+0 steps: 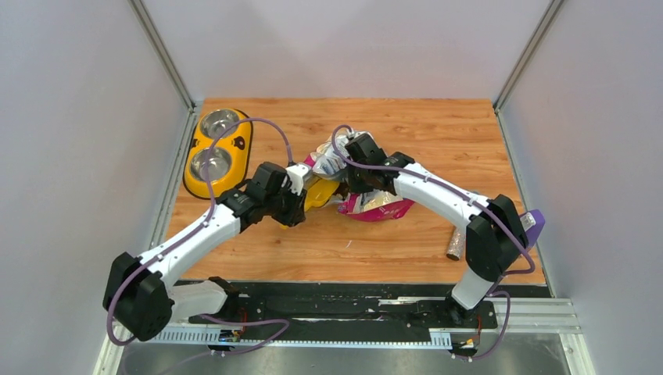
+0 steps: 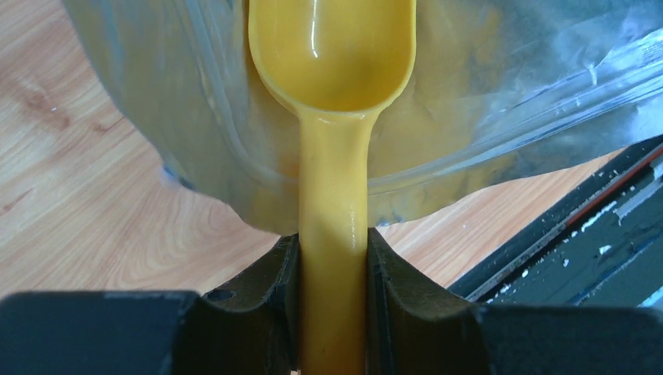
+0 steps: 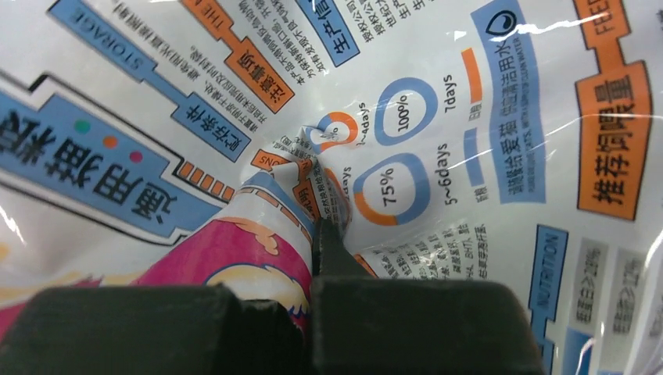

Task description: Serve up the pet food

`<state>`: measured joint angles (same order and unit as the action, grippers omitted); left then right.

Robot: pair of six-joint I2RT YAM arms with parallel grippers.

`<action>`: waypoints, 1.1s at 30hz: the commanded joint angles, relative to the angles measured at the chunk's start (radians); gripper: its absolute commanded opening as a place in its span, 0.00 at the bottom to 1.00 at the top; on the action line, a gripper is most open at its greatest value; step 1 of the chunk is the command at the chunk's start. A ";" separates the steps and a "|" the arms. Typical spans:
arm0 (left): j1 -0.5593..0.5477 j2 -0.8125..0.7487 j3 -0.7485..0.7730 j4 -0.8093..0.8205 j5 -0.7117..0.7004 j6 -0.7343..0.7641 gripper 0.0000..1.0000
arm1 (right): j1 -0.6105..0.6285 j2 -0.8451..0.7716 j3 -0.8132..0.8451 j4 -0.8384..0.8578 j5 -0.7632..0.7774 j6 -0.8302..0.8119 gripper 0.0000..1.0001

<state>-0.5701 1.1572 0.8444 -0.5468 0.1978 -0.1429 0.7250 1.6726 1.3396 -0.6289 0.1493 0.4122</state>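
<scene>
The pet food bag [image 1: 377, 206], glossy pink, blue and white, lies crumpled at the table's middle. My right gripper [image 1: 353, 173] is shut on a pinched fold of the bag's printed film [image 3: 469, 117]; its fingers [image 3: 317, 234] press together around the fold. My left gripper [image 1: 299, 187] is shut on the handle of a yellow scoop [image 1: 320, 194]. In the left wrist view the scoop's bowl [image 2: 332, 55] is empty and sits inside the bag's silvery open mouth [image 2: 500, 101], the jaws [image 2: 332, 250] clamping the handle. No kibble shows.
A yellow feeder [image 1: 244, 160] with two steel bowls stands at the table's far left edge. A speckled tube [image 1: 455, 244] lies near the front right, by the right arm's elbow. Grey walls close in both sides.
</scene>
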 commanded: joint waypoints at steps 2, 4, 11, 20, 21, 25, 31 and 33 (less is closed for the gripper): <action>-0.030 0.120 0.032 0.171 -0.086 -0.088 0.00 | -0.137 0.143 0.001 0.062 0.136 -0.085 0.00; -0.031 0.160 0.040 0.206 -0.088 -0.111 0.00 | -0.188 0.183 -0.008 0.121 0.123 -0.108 0.00; -0.033 0.301 0.133 0.307 -0.093 -0.080 0.00 | -0.268 0.223 0.006 0.228 0.070 -0.210 0.00; -0.033 0.363 0.173 0.347 -0.131 -0.024 0.00 | -0.187 0.151 0.197 -0.095 0.019 -0.230 0.00; -0.033 0.367 0.178 0.347 -0.137 -0.018 0.00 | -0.173 0.154 0.228 -0.145 0.031 -0.215 0.00; -0.033 0.379 0.183 0.327 -0.170 0.007 0.00 | -0.112 0.178 0.351 -0.315 0.074 -0.154 0.00; -0.033 0.334 0.121 0.406 -0.160 -0.022 0.00 | -0.080 0.230 0.421 -0.420 0.094 -0.018 0.00; -0.033 0.343 0.117 0.415 -0.149 -0.028 0.00 | -0.081 0.217 0.365 -0.383 0.094 -0.004 0.00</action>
<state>-0.6018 1.5261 0.9764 -0.2333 0.0471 -0.1658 0.6441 1.8980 1.7340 -0.9215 0.2218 0.3149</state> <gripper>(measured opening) 0.347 0.003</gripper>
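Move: The left hand holds the yellow scoop; the bag mouth lies about 9 cm ahead of it, 11 cm right and some 3 cm lower. The bag body is about 6 cm ahead and 22 cm right of the hand, the near bowl 15 cm ahead and 26 cm left, both lower. The right hand pinches the bag wall, the mouth about 6 cm to its left, level fore-and-aft, 3 cm below. With scoop at bag mouth, left goes 10 cm forward-right; right swings its bag forward, then back and up. ##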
